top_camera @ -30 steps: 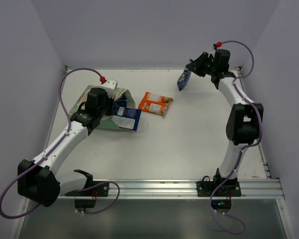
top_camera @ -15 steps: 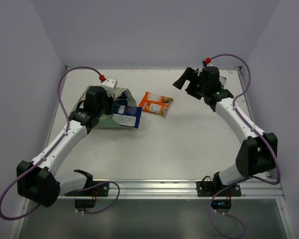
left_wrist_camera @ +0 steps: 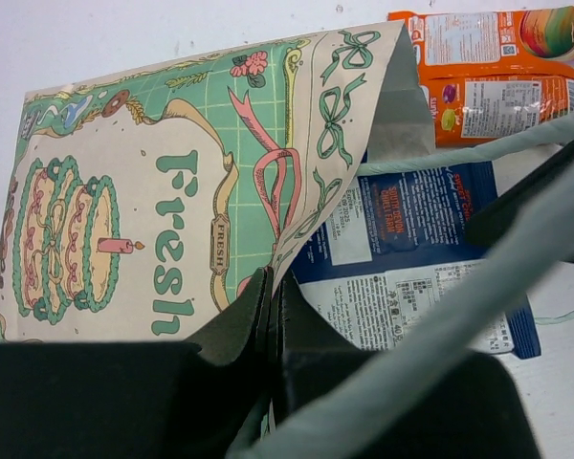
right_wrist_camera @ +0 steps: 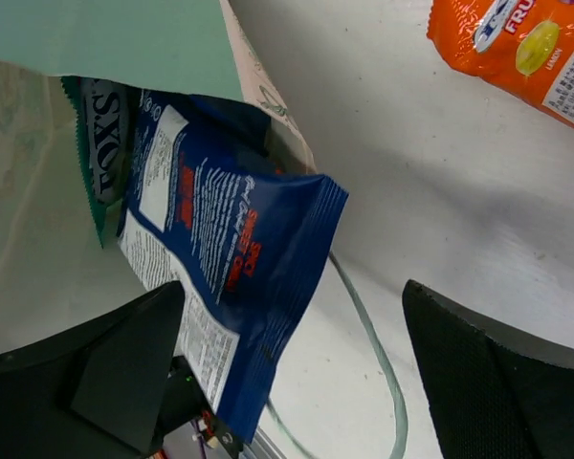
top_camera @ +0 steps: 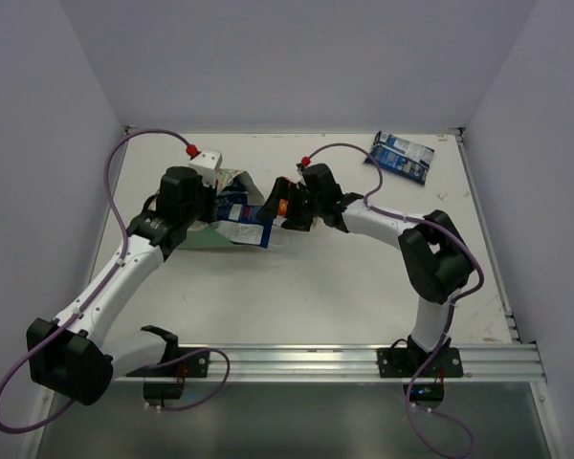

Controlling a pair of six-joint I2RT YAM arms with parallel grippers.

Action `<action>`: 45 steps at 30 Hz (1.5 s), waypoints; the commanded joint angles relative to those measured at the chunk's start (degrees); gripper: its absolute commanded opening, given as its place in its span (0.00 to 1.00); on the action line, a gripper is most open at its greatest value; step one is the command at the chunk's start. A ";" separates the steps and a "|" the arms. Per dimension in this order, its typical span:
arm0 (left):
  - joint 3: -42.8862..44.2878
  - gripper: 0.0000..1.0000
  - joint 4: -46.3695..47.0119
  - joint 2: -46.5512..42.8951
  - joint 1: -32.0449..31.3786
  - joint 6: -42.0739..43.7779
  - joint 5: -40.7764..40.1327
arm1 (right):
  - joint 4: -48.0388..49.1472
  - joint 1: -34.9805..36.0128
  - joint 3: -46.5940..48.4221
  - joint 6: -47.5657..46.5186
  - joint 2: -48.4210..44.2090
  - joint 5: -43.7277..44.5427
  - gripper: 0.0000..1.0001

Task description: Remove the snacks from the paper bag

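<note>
The mint-green paper bag (top_camera: 228,182) lies on its side at the left; it also shows in the left wrist view (left_wrist_camera: 163,182). My left gripper (top_camera: 207,205) is shut on its upper paper edge (left_wrist_camera: 273,287). A dark blue and white packet (top_camera: 247,226) sticks out of the bag's mouth (right_wrist_camera: 230,239). My right gripper (top_camera: 279,212) is open just above that packet's outer end (right_wrist_camera: 297,363), touching nothing. An orange packet (left_wrist_camera: 488,67) lies beside the mouth, mostly hidden under the right gripper in the top view. A teal-edged packet (right_wrist_camera: 103,143) shows inside the bag. Another dark blue packet (top_camera: 402,155) lies at the back right.
The bag's thin handle (right_wrist_camera: 373,354) loops on the table under my right gripper. Grey walls enclose the table on three sides. The aluminium rail (top_camera: 364,361) with both arm bases runs along the near edge.
My right arm let go of the dark blue packet at the back right, then swung left and down to the bag's mouth. The left arm kept its hold on the bag.
</note>
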 commanded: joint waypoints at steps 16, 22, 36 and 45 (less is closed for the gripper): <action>-1.23 0.00 2.86 -1.86 0.23 -2.01 1.46 | 5.33 1.85 7.48 -1.63 2.64 -5.31 0.31; -1.84 0.00 2.60 -2.12 0.23 -0.95 -0.47 | 1.56 1.58 9.06 -4.09 -0.60 -3.73 0.00; -2.46 0.00 3.56 -0.54 1.38 -0.33 -3.47 | -7.24 -22.39 -6.81 -10.51 -23.02 -4.07 0.00; -0.62 0.00 2.16 -0.63 1.38 0.54 -0.92 | -11.01 -34.09 -18.97 -10.78 -25.92 8.30 0.00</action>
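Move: The navy snack pack poking out of the bag mouth has its middle about 8 cm left of the open right hand, 1 cm nearer the base and 3 cm lower. The paper bag's middle is some 17 cm to that hand's left and 1 cm back. The orange pack lies roughly 5 cm right and 4 cm ahead, the blue pack put down earlier about 31 cm right and 15 cm ahead. From the left hand the navy pack is about 8 cm right, 3 cm back and well below. Pinching the navy pack by its protruding end, the right fingers shut while the hand eases about 3 cm left and slightly up. It then lifts and swings right some 30 cm over the orange pack, towards the earlier blue pack, turning nearly 30 degrees clockwise and sinking about 12 cm at the end. The left fingers keep their pinch on the bag rim. ##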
